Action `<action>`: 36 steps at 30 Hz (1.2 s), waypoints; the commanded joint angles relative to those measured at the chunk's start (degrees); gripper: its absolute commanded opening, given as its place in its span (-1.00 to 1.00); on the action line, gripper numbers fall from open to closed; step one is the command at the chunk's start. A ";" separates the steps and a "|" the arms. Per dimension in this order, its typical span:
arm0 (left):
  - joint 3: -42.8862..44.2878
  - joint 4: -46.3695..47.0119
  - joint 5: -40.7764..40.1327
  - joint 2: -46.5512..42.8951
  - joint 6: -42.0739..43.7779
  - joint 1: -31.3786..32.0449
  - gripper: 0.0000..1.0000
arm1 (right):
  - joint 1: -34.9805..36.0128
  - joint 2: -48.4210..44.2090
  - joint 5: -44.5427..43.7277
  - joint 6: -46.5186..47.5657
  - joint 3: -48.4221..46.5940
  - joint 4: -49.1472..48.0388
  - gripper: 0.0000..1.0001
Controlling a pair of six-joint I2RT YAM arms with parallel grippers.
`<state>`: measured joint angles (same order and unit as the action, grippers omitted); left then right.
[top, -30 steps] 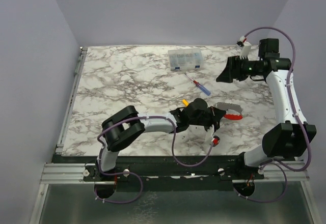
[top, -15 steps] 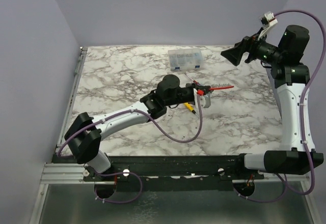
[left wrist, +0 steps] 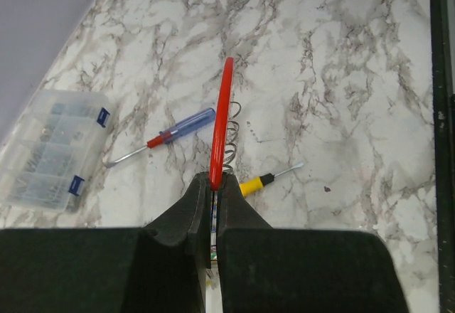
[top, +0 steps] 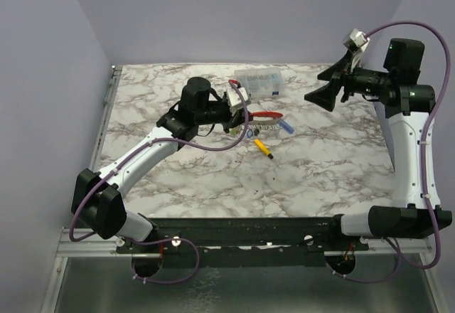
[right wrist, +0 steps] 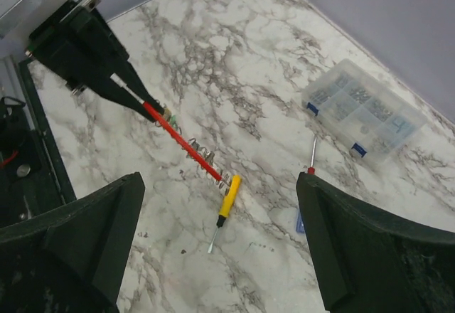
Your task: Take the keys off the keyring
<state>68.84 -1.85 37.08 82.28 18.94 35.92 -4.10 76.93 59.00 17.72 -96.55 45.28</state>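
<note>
My left gripper (left wrist: 215,180) is shut on one end of the keyring's red strap (left wrist: 222,117) and holds it above the table. The strap sticks straight out past the fingertips. A thin metal coil (left wrist: 233,141) hangs along the strap. From above, the strap (top: 265,119) points right from the left gripper (top: 242,116). Tiny green and yellow bits sit deep between the left fingers; I cannot tell whether they are the keys. My right gripper (top: 323,94) is raised at the back right, open and empty, facing the strap (right wrist: 186,144) and coil (right wrist: 207,161).
A yellow-handled screwdriver (top: 263,147) lies under the strap's free end. A red-and-blue-handled screwdriver (top: 286,125) lies just beyond it. The clear parts box (top: 259,82) stands at the back of the marble table (top: 178,178).
The left arm swung from the front right to the back middle, carrying the keyring. The right gripper opened fully, rose and turned toward it.
</note>
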 commanded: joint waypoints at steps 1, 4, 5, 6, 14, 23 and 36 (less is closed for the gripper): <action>2.77 -3.91 8.82 -2.21 -6.08 -2.21 -1.00 | 3.68 3.75 1.99 19.30 -6.51 21.39 1.00; 3.31 -4.29 10.75 -2.01 -7.94 -2.60 -1.00 | 9.31 5.78 -2.62 23.68 -9.34 26.26 0.93; 3.44 -4.24 11.01 -1.98 -8.54 -2.63 -1.00 | 11.03 6.30 -4.10 24.33 -10.14 27.18 0.91; 3.53 -4.25 11.59 -1.89 -8.88 -2.64 -1.00 | 12.51 6.77 -5.52 24.50 -10.67 27.63 0.89; 5.27 -3.45 14.44 -1.34 -12.99 -2.62 -1.00 | 24.29 8.60 -15.06 25.46 -10.33 28.18 0.57; 5.17 -2.02 15.13 -1.83 -13.00 -1.51 -1.00 | 29.01 11.75 -19.17 26.69 -10.21 28.62 0.15; 4.49 1.66 14.80 -1.85 -14.45 -0.24 -1.00 | 31.06 14.40 -19.33 29.20 -9.36 29.29 -0.32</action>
<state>72.42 -3.64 49.84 81.76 5.54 35.03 26.30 90.35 40.27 45.34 -105.89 73.12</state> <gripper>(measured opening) 0.039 0.368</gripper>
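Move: The left hand already grips one end of the red keyring, whose middle lies about 5 cm to its right and 1 cm ahead, with the small coils and keys hanging below. From the open right hand that middle is some 12 cm left, 1 cm back and 13 cm below. On the table, roughly 38 cm below the right hand, the yellow screwdriver lies about 4 cm back and 11 cm left, the blue screwdriver 10 cm ahead and 7 cm left. The right hand sweeps about 11 cm left and 10 cm down while drawing back some 6 cm, bringing its fingers either side of the keyring's free end; it turns counter-clockwise by nearly 30 degrees, tips its fingers farther down and narrows them from wide open to roughly a third, not yet shut on the ring. Meanwhile the left hand keeps its shut grip on the other end, easing back about 4 cm, then rising 3 cm, with a slight roll that presents the ring to the incoming fingers. ##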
